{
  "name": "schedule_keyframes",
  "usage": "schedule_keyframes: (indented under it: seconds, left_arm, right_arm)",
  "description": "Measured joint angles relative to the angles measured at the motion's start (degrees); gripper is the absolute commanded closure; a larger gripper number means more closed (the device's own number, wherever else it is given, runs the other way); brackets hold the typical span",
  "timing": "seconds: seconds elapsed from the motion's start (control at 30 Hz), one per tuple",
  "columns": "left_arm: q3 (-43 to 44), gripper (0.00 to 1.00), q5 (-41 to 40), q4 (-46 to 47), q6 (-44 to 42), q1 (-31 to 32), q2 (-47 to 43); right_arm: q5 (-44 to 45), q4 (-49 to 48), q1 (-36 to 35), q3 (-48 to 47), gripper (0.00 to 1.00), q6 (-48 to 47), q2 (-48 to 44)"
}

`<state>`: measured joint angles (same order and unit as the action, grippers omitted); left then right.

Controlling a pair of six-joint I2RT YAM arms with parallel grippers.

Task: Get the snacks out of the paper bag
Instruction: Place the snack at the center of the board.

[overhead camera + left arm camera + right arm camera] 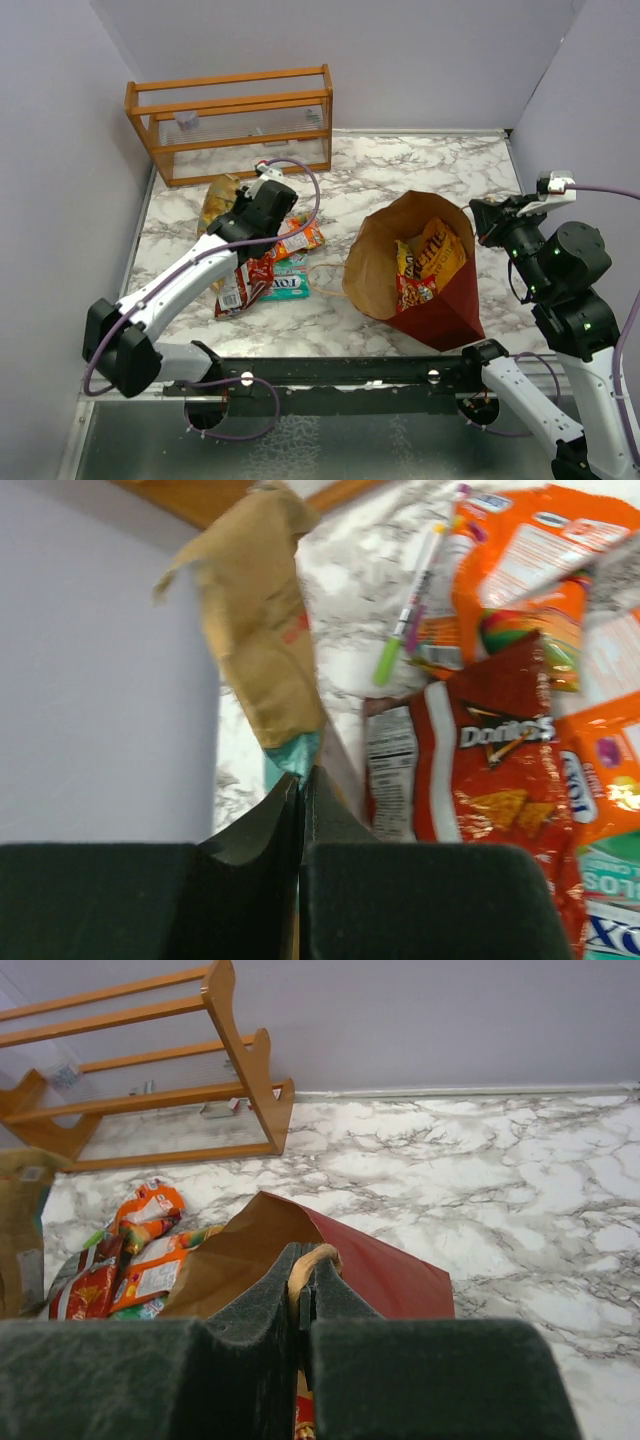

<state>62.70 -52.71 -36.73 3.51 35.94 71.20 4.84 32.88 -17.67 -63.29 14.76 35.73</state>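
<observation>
The dark red paper bag (440,300) lies on the marble table with its brown mouth facing up and left. Gold and red snacks (428,255) show inside it. My right gripper (478,218) is shut on the bag's cord handle, by the right rim. In the right wrist view the jaws (303,1255) pinch the tan cord handle at the rim of the bag (385,1272). My left gripper (238,208) is shut on the teal edge of a gold packet (262,640), held beside the pile. That pile holds a red Doritos packet (480,780), orange packets (530,560) and a teal one (290,286).
An orange wooden rack (230,110) stands at the back left against the wall. A green and pink pen (408,615) lies among the loose packets. Grey walls close in on the left, back and right of the table.
</observation>
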Motion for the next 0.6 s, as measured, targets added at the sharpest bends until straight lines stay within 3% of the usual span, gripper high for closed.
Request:
schedule_keyframes:
  seconds: [0.3, 0.47, 0.6]
  left_arm:
    - [2.0, 0.97, 13.7, -0.2, 5.7, -0.1, 10.8]
    - [2.0, 0.8, 19.1, 0.8, 7.8, -0.3, 10.8]
    - [2.1, 0.59, 22.0, 1.4, 9.0, -0.3, 10.8]
  right_arm:
    - [0.0, 0.0, 0.0, 0.1, 0.98, 0.0, -0.2]
    - [0.0, 0.0, 0.0, 0.1, 0.98, 0.0, -0.2]
    - [0.0, 0.0, 0.0, 0.1, 0.98, 0.0, -0.2]
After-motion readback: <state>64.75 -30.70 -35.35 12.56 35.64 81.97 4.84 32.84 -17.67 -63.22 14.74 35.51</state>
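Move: Up and a little left of the snack pile, the left hand still holds the gold chip bag; the Doritos bag it goes down on is about 5 cm to its right, level with it fore and aft, some 11 cm below. Also at table height, the orange candy packet lies about 9 cm ahead and 16 cm right, the teal packet 1 cm back and 14 cm right. From the idle right hand, the Doritos bag is roughly 8 cm ahead, 45 cm left and 26 cm down. Swinging right and down together, about 7.5 cm each way, the left hand brings the gold chip bag down over the Doritos bag, easing to a slower rightward drift once low. The wrist tips the fingers some 15 degrees further down and rolls its left side down by about as much; near the end the shut fingers part to roughly a quarter open, beginning to free the bag's edge. ##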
